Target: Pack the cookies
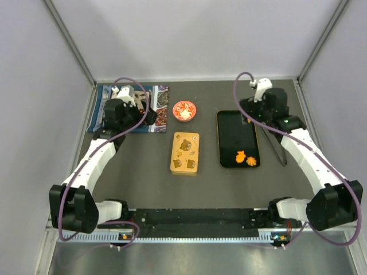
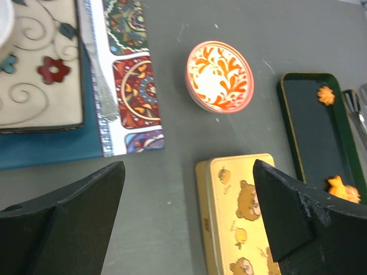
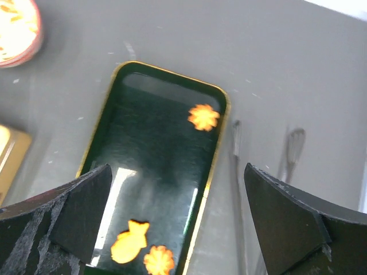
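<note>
Three orange cookies lie in a black gold-rimmed tin tray (image 3: 160, 160): a flower shape (image 3: 203, 117) at its far end, and a fish-like piece (image 3: 129, 242) beside another flower (image 3: 159, 260) at its near end. From above, two of the cookies (image 1: 241, 154) (image 1: 251, 161) show in the tray (image 1: 235, 129). My right gripper (image 3: 178, 172) hovers open over the tray, holding nothing, near its far end (image 1: 255, 110). My left gripper (image 2: 189, 172) is open and empty above bare table left of a yellow bear-print tin (image 2: 241, 217), by the placemat (image 1: 146, 117).
A red-and-white dish (image 1: 184, 110) sits behind the yellow tin (image 1: 185, 153). A patterned placemat (image 2: 129, 74) at the back left carries a cream plate (image 2: 40, 74) and a piece of cutlery (image 2: 103, 86). Metal tongs (image 1: 276, 146) lie right of the tray.
</note>
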Robot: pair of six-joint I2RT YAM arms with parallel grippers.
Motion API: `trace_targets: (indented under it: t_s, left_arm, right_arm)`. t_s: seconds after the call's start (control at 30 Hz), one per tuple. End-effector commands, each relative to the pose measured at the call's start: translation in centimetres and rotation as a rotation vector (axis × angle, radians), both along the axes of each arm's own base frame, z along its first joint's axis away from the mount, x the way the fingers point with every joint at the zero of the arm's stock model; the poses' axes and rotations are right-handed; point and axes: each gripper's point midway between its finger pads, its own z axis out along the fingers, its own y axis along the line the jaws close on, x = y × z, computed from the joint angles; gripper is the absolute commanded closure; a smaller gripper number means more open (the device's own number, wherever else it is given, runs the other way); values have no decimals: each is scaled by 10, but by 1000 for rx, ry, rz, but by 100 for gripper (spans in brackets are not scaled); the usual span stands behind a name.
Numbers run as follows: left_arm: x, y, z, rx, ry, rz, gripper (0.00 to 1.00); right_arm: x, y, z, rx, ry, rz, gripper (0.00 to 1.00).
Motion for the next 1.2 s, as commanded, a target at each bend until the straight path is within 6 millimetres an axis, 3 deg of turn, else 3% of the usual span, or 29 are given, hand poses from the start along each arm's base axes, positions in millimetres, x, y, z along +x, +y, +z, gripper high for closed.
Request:
trace_targets:
  t_s: [0.0,0.03,0.13,0.37,0.63,0.73,0.93,1.17]
  left_arm:
    - [18,23,24,103,-95,52,1]
    - [20,26,25,148,-121,36,1]
    - [26,37,32,232,-159,55,1]
    - [19,48,64,303,-276,73,1]
    - [13,50,84,296,-343,89,1]
    - [10,50,102,298,-402,90,1]
    - [9,49,116,294,-433,89,1]
    - [12,46,110,265,-414,83,1]
  right_arm:
    - [4,-32,40,103,-62,-111,1]
    - [6,-46,39,112,-57,-153,1]
    - [6,-62,39,134,-54,-192,1]
    - [9,-89,59,115,-125,-293,1]
    - [5,-96,108,134,-282,-321,1]
    - [2,-98,122,131,-326,-324,1]
    - [-2,-102,125,100,-341,-329,1]
    - [-1,-101,125,101,-339,-321,1]
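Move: Both hands are empty, with the closed cookie tin below them: from the left hand it lies about 14 cm back, 16 cm right and 18 cm down. At the left hand's height difference too, the patterned bowl is some 5 cm ahead and 15 cm right, the placemat's middle about 5 cm ahead and 8 cm left. From the right hand the tin is 14 cm back and 27 cm left, the black tray 7 cm back and 7 cm left, the tongs 7 cm back and 7 cm right, all roughly 20 cm lower. Wide open and touching nothing, both hands withdraw from the closed tin: the right first sweeps level about 8 cm to its right, off the tray towards the tongs' side, then climbs some 9 cm above them, turning clockwise and tipping its fingers up. The left drifts about 4 cm left towards the placemat, rolling its left side up, then rises to roughly 8 cm higher with its fingers tipping up nearly 20 degrees, and both ease to a stop. ##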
